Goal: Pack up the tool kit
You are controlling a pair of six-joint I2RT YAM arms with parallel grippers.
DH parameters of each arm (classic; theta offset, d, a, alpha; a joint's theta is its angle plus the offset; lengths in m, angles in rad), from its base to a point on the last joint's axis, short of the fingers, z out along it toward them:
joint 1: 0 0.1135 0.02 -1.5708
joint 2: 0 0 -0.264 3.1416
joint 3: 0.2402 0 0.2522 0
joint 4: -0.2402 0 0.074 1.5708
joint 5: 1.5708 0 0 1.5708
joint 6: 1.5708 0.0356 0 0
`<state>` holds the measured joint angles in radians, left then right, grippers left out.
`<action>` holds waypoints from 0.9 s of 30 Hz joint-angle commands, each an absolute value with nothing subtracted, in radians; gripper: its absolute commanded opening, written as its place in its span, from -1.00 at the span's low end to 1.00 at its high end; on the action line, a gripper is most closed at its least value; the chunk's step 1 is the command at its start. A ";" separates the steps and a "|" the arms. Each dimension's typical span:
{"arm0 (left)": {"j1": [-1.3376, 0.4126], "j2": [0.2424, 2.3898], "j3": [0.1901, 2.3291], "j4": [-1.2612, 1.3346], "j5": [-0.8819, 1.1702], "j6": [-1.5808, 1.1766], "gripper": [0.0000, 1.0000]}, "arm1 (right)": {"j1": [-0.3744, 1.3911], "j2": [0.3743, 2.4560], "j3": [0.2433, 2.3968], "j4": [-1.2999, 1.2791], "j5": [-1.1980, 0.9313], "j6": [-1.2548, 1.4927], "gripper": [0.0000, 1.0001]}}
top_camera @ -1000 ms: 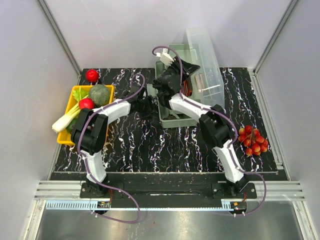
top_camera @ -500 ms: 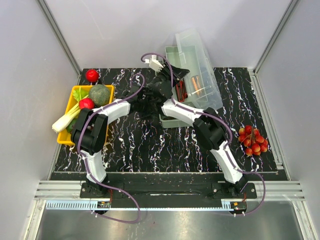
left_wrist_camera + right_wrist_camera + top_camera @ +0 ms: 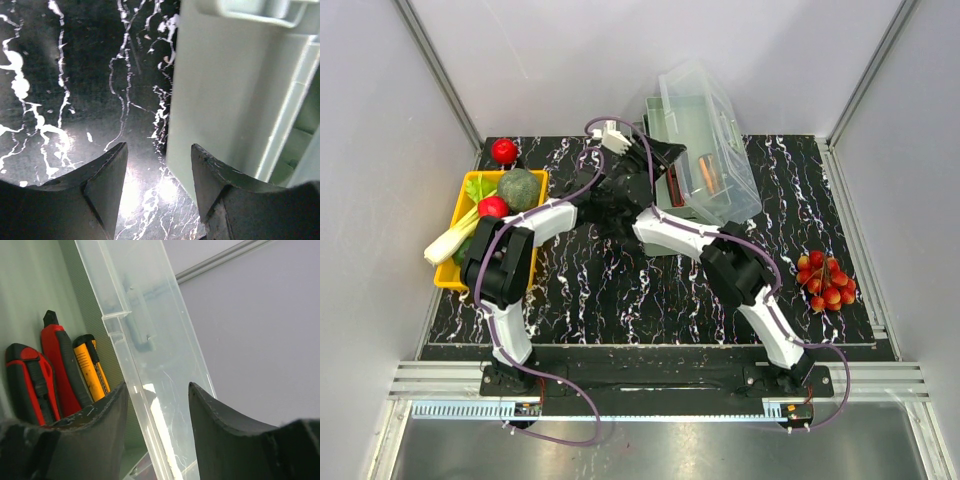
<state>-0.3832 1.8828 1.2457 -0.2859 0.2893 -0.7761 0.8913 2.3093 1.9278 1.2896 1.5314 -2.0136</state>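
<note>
The pale grey-green toolbox (image 3: pixel 658 240) stands at the back middle of the black marbled mat. Its clear lid (image 3: pixel 705 140) leans over the box, and red and orange tools (image 3: pixel 705 175) show through it. My right gripper (image 3: pixel 665 163) is at the lid's left edge. In the right wrist view this gripper (image 3: pixel 157 390) is open, with the lid's edge (image 3: pixel 150 330) passing between the fingers, close to the left one. Red (image 3: pixel 57 365) and yellow (image 3: pixel 90 365) handled tools lie inside. My left gripper (image 3: pixel 610 203) (image 3: pixel 159 150) is open beside the box's left wall (image 3: pixel 225 100).
A yellow tray (image 3: pixel 455 272) of vegetables sits at the left edge of the mat, with a red fruit (image 3: pixel 504 150) behind it. A bunch of small red fruits (image 3: pixel 825 280) lies at the right. Grey walls close in on the sides and back.
The clear lid has swung from upright down to the left over the box. My right gripper moved left with it and its jaws widened. The left arm stayed still.
</note>
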 commanded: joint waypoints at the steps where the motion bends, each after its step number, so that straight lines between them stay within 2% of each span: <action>1: -0.361 1.856 1.212 -0.250 0.296 -0.795 0.15 | 0.940 2.283 1.982 1.578 1.709 -2.178 0.13; 20: -0.219 1.712 1.134 -0.296 0.262 -0.807 0.15 | 1.032 2.253 2.013 1.577 1.707 -2.174 0.15; 27: -0.190 1.680 1.123 -0.314 0.255 -0.782 0.16 | 1.055 2.227 2.083 1.578 1.707 -2.178 0.15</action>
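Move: Just right of the right hand is the partly open lid, its middle about 7 cm to the right, 4 cm ahead and 5 cm below. The red knife lies in the tray roughly 3 cm ahead, 1 cm right and 17 cm below, the orange cutter about 6 cm ahead, 6 cm right and equally low. From the left hand, low beside the box, the lid is some 20 cm right, 8 cm ahead and 20 cm higher. Backing off from the lid's edge with fingers still parted, the right hand draws about 6 cm left and 4 cm back, rising some 2 cm towards the end and turning slightly counter-clockwise. The left hand also leaves the box's left side, dipping a little, then lifting again as it goes about 8 cm left towards the yellow basket, turning some 10 degrees counter-clockwise. ##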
